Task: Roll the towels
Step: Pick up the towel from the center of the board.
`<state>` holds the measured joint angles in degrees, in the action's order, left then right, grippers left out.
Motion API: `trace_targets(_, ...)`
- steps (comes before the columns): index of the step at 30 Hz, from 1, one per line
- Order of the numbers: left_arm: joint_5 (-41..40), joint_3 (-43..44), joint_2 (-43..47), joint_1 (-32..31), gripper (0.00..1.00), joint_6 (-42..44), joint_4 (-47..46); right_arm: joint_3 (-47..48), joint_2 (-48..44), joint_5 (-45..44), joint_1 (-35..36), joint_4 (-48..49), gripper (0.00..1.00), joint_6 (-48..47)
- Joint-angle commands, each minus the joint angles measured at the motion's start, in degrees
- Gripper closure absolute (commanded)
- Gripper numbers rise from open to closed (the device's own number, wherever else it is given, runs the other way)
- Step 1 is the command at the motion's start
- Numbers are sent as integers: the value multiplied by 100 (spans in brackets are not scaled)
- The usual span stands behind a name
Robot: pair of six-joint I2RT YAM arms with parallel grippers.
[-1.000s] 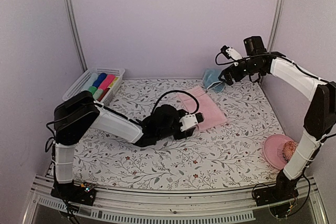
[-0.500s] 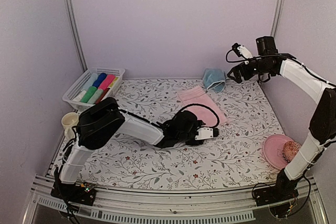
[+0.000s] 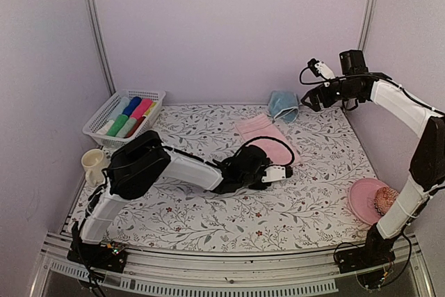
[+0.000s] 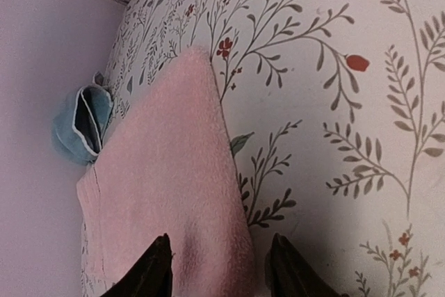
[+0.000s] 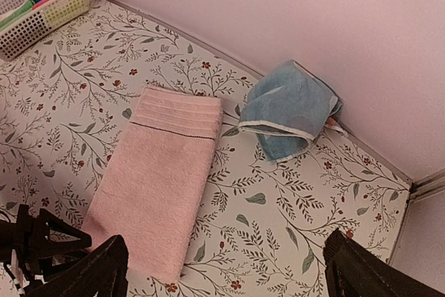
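Observation:
The pale pink towel lies flat and folded into a long strip on the flowered table, also seen in the right wrist view. The light blue towel sits crumpled by the back wall. My left gripper is low at the pink towel's near end. In its wrist view the pink towel lies flat between the parted fingers of the left gripper, one on the cloth, one beside its edge. My right gripper hovers open above and right of the blue towel, its jaws wide and empty in its own view.
A white basket of coloured cloth tubes stands at the back left. A cream cup is at the left edge. A pink plate sits at the front right by the right arm's base. Walls close in on three sides.
My left gripper has slid right to the pink towel's near end and its jaws have narrowed. My right gripper moved slightly right, then held still.

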<state>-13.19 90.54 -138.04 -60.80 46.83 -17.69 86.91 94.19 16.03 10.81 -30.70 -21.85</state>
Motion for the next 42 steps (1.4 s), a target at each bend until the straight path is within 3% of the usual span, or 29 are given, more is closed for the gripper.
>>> trace_targets(1,-231,67,-279,62,55,-93,500,-78,-122,93,-26,141,1,61)
trace_targets(12,80,158,-238,124,100,-576,985,-281,-254,448,-25,275,1,-198)
trace_targets(22,539,-386,444,268,100,-1667,971,-1085,-698,1951,-25,461,1,-1475)
trace_targets(27,1206,-795,842,329,100,-2169,1012,-2013,-1156,2907,-20,652,1,-2754)
trace_targets(32,1956,-1346,1246,487,100,-2695,861,-2844,-1391,3325,28,652,0,-4035)
trace_targets(37,2647,-1739,1521,643,100,-3228,599,-3921,-1671,3259,403,914,0,-6012)
trace_targets(42,3335,-1831,1584,848,100,-3733,438,-4103,-1267,2567,938,1506,4,-6022)
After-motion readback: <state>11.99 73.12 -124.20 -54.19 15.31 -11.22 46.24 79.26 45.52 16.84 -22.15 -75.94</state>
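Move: The pink towel's middle lies about 15 cm ahead of the left hand, 2 cm to its right and 2 cm lower; its near-left corner is already between that hand's half-open fingers. The blue cloth sits beyond, some 32 cm ahead and 9 cm right. From the right hand the towel's middle is roughly 16 cm left, 4 cm ahead and 25 cm below, the blue cloth about 20 cm ahead and 7 cm left. The left fingers sink slightly and shut on the towel's near-left corner, then keep the pinch and drag it low over the board, some 6 cm left and 5 cm back, while the wrist tips about 40 degrees down. The open right hand, after a pause, swings back and down towards the towel's near-right corner, drifting left and turning counter-clockwise. ##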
